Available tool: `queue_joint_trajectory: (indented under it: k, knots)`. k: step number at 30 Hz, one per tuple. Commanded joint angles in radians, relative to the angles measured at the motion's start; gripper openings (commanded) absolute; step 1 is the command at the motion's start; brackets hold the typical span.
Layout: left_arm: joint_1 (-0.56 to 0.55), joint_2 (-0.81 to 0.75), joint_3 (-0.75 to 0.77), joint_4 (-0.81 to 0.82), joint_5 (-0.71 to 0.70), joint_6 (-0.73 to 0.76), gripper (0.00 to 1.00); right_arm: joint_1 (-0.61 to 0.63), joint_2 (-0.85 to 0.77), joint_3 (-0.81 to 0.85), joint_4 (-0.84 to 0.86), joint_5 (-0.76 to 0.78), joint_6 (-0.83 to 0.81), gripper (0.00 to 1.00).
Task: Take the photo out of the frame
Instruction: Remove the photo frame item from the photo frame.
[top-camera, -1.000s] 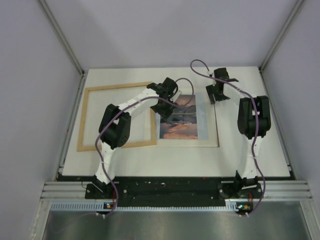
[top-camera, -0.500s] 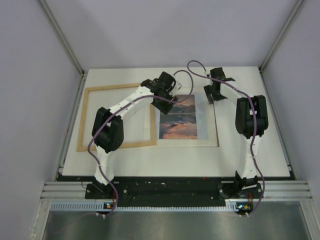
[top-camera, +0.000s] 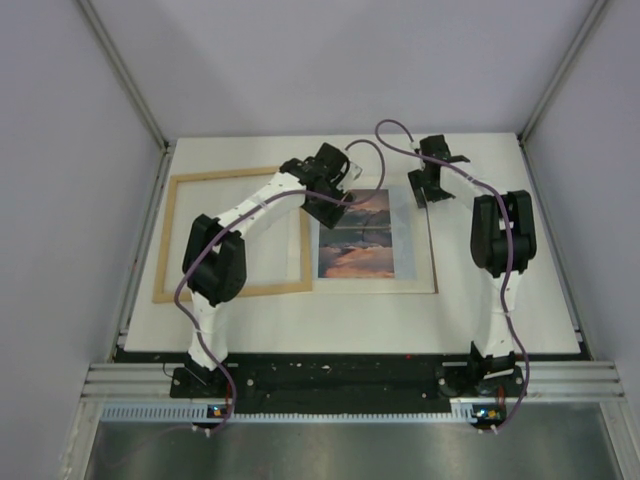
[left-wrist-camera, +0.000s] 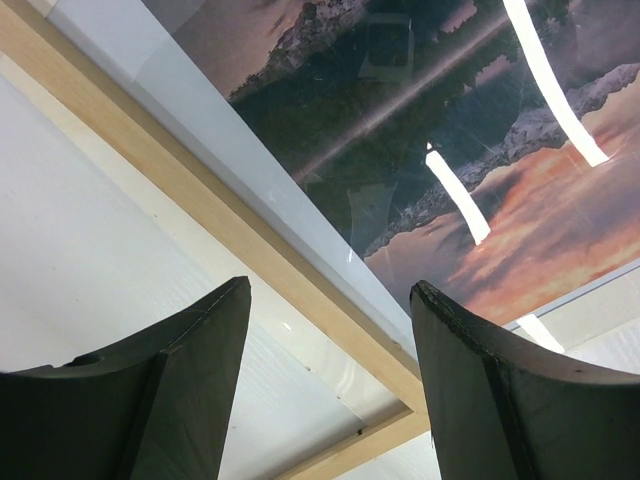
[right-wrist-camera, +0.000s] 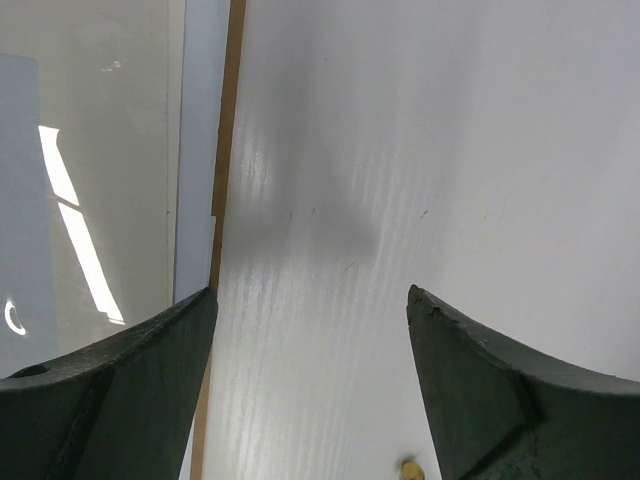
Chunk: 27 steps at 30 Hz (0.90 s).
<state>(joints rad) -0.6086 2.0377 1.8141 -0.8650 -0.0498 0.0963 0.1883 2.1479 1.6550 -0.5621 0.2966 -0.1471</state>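
The light-wood frame (top-camera: 170, 240) lies flat on the left of the table, with bare table showing through it. The photo (top-camera: 355, 235), a pale sheet with an orange-brown mountain print, lies just right of the frame's right rail. My left gripper (top-camera: 328, 205) hovers open over the photo's upper left corner. In the left wrist view the frame rail (left-wrist-camera: 200, 213) and the glossy photo (left-wrist-camera: 480, 180) run between my open left gripper (left-wrist-camera: 330, 285), which holds nothing. My right gripper (top-camera: 425, 190) hangs open by the photo's upper right edge. In its own view the right gripper (right-wrist-camera: 311, 290) stands over bare table, the photo (right-wrist-camera: 100, 150) at left.
The white table (top-camera: 380, 315) is walled by pale panels at the back and sides. A thin brown edge (right-wrist-camera: 225, 150) runs along the photo's right side. A small yellowish speck (right-wrist-camera: 405, 467) lies on the table near my right fingers. Both arm bases sit at the near edge.
The left arm's elbow swung left and its gripper moved slightly toward the back. The right arm shifted a little left. Over the last half second almost nothing moved.
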Motion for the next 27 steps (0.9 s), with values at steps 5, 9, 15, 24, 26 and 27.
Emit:
queue_joint_trajectory:
  k: [5, 9, 15, 24, 26, 27]
  knots:
    - [0.073, -0.042, -0.025, 0.023, -0.120, -0.024, 0.71, 0.043, -0.051, -0.038, -0.012, -0.030, 0.041, 0.78]
    - [0.124, -0.024, -0.056, 0.030, -0.154, -0.032, 0.71, 0.046, -0.059, -0.041, -0.010, -0.025, 0.041, 0.78]
    - [0.202, -0.013, -0.142, 0.115, -0.089, -0.004, 0.71, 0.046, -0.068, -0.060, -0.001, -0.033, 0.046, 0.78]
    - [0.401, 0.082, -0.125, 0.133, 0.422, -0.053, 0.71, 0.045, -0.080, -0.118, 0.021, -0.048, 0.050, 0.78]
    - [0.429, 0.113, -0.116, 0.133, 0.482, -0.059, 0.71, 0.040, -0.080, -0.133, 0.027, -0.048, 0.053, 0.78]
    - [0.438, 0.127, -0.116, 0.135, 0.517, -0.060, 0.71, 0.039, -0.079, -0.141, 0.030, -0.050, 0.055, 0.78]
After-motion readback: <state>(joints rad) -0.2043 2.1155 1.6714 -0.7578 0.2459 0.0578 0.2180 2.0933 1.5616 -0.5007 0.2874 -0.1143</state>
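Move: For the left hand, the clear cover's left edge, sticking out under the empty frame's right bar, lies about 10 cm left, 4 ahead and 9 below. That bar's middle is some 5 cm left and 3 ahead, the photo's middle 6 right and 2 ahead. The right hand has the panel's right edge roughly 3 cm left, level ahead and 2 below; the cover's left edge is about 35 cm left and 5 back. The open left hand sweeps about 13 cm left across the frame's bar, sinking 7; the right creeps left. ##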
